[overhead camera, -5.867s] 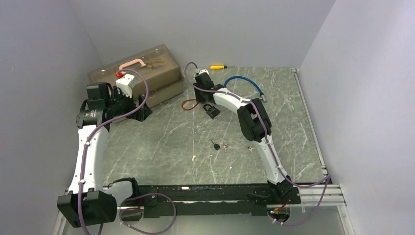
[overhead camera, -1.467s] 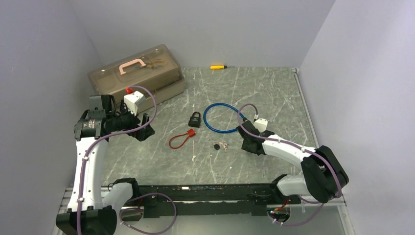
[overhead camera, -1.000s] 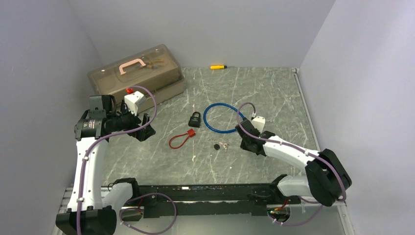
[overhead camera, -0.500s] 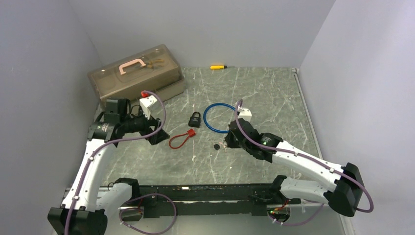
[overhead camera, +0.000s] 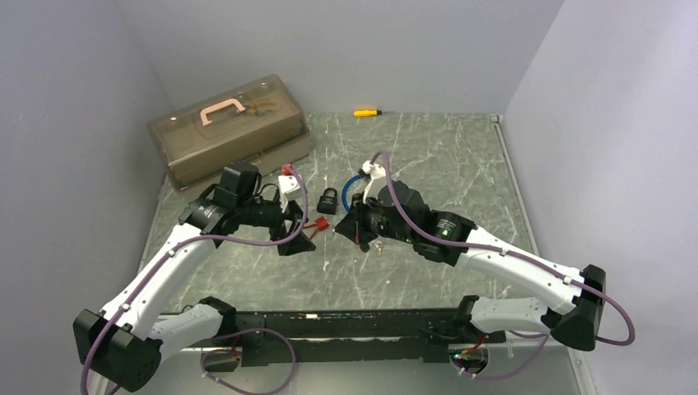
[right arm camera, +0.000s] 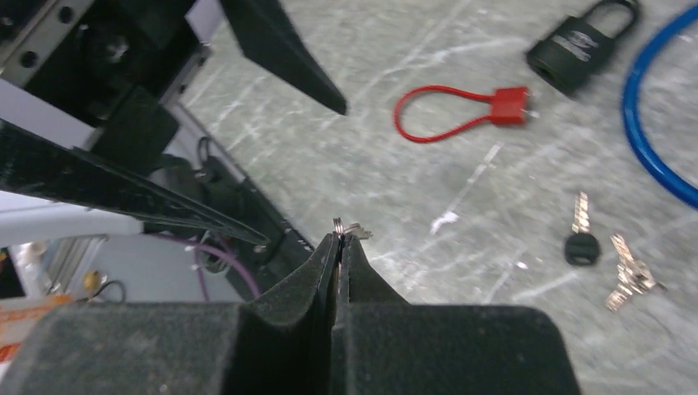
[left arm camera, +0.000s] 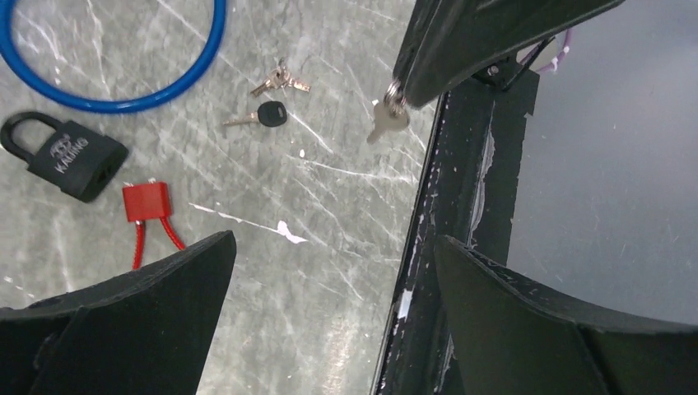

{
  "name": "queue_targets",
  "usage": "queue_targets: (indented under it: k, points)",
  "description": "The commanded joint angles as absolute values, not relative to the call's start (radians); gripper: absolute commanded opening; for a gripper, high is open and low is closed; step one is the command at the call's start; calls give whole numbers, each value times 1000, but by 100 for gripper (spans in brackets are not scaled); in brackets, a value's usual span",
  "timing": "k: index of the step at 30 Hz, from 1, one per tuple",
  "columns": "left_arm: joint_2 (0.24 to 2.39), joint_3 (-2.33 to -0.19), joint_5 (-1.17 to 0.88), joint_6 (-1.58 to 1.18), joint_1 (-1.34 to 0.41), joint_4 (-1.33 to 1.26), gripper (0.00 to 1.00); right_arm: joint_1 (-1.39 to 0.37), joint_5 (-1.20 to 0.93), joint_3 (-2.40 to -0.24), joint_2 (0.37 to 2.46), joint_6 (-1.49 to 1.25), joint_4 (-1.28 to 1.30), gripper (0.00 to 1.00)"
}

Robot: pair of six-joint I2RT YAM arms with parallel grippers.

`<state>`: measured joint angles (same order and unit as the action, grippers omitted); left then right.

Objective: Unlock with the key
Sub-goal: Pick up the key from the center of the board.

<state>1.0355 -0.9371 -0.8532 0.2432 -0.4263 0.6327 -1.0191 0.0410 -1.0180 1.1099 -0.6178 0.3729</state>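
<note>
My right gripper (right arm camera: pixel 339 239) is shut on a small silver key (right arm camera: pixel 355 231) by its ring, and the key (left arm camera: pixel 385 121) hangs from the tips above the table. In the top view this gripper (overhead camera: pixel 354 229) hovers just right of the black padlock (overhead camera: pixel 328 199). The padlock (left arm camera: pixel 64 156) lies flat beside a red cable lock (left arm camera: pixel 146 202). My left gripper (left arm camera: pixel 329 276) is open and empty over the near part of the table, and it (overhead camera: pixel 301 236) sits close to the red cable lock (overhead camera: pixel 318 225). A black-headed key (left arm camera: pixel 268 113) and a silver key bunch (left arm camera: pixel 281 80) lie loose on the table.
A blue cable loop (overhead camera: pixel 352 186) lies to the right of the padlock, partly under the right arm. A brown toolbox (overhead camera: pixel 230 123) with a pink handle stands at the back left. A yellow screwdriver (overhead camera: pixel 366 112) lies by the back wall. A black rail (left arm camera: pixel 461 206) borders the near table edge.
The right arm has swung left across the loose keys to beside the padlock, still shut on its key. The left arm has moved right to the red cable lock, jaws still open.
</note>
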Motion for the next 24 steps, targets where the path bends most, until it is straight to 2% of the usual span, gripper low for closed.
queue_targets:
  k: [1, 5, 11, 16, 24]
  points:
    - [1025, -1067, -907, 379, -443, 746, 98, -1037, -116, -1134, 1154, -557, 316, 0]
    - [965, -1111, -939, 517, -453, 847, 99, -1055, -173, -1203, 1189, -536, 317, 0]
    - [809, -1027, -893, 588, -494, 790, 98, -1082, -223, -1246, 1200, -529, 293, 0]
    - [744, -971, -865, 520, -519, 686, 98, -1104, -221, -1268, 1209, -527, 290, 0]
    - [753, -967, -810, 456, -558, 591, 69, -1126, -183, -1290, 1213, -514, 268, 0]
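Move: The key juts from the right hand's shut fingertips, about 7 cm to the left hand's right, some 2 cm back and 2 cm higher. The open left fingers it is being brought to are therefore about 7 cm left of the right hand, 1 cm ahead and 3 cm lower. On the table below, the red lock body lies 13 cm ahead of the left hand, 2 cm right and 19 cm down; the black key is 7 cm ahead, 13 cm right and 19 cm down. No touch between the hands can be seen yet: the right hand keeps its pinch on the key and carries it up about 7 cm, left 6 cm and back 5 cm, turning some 20 degrees counter-clockwise, towards the left fingers. The left hand rises about 6 cm and draws back 5 cm while rolling some 25 degrees, bringing its open fingers round the key, and only late starts to close them, by about a quarter. ##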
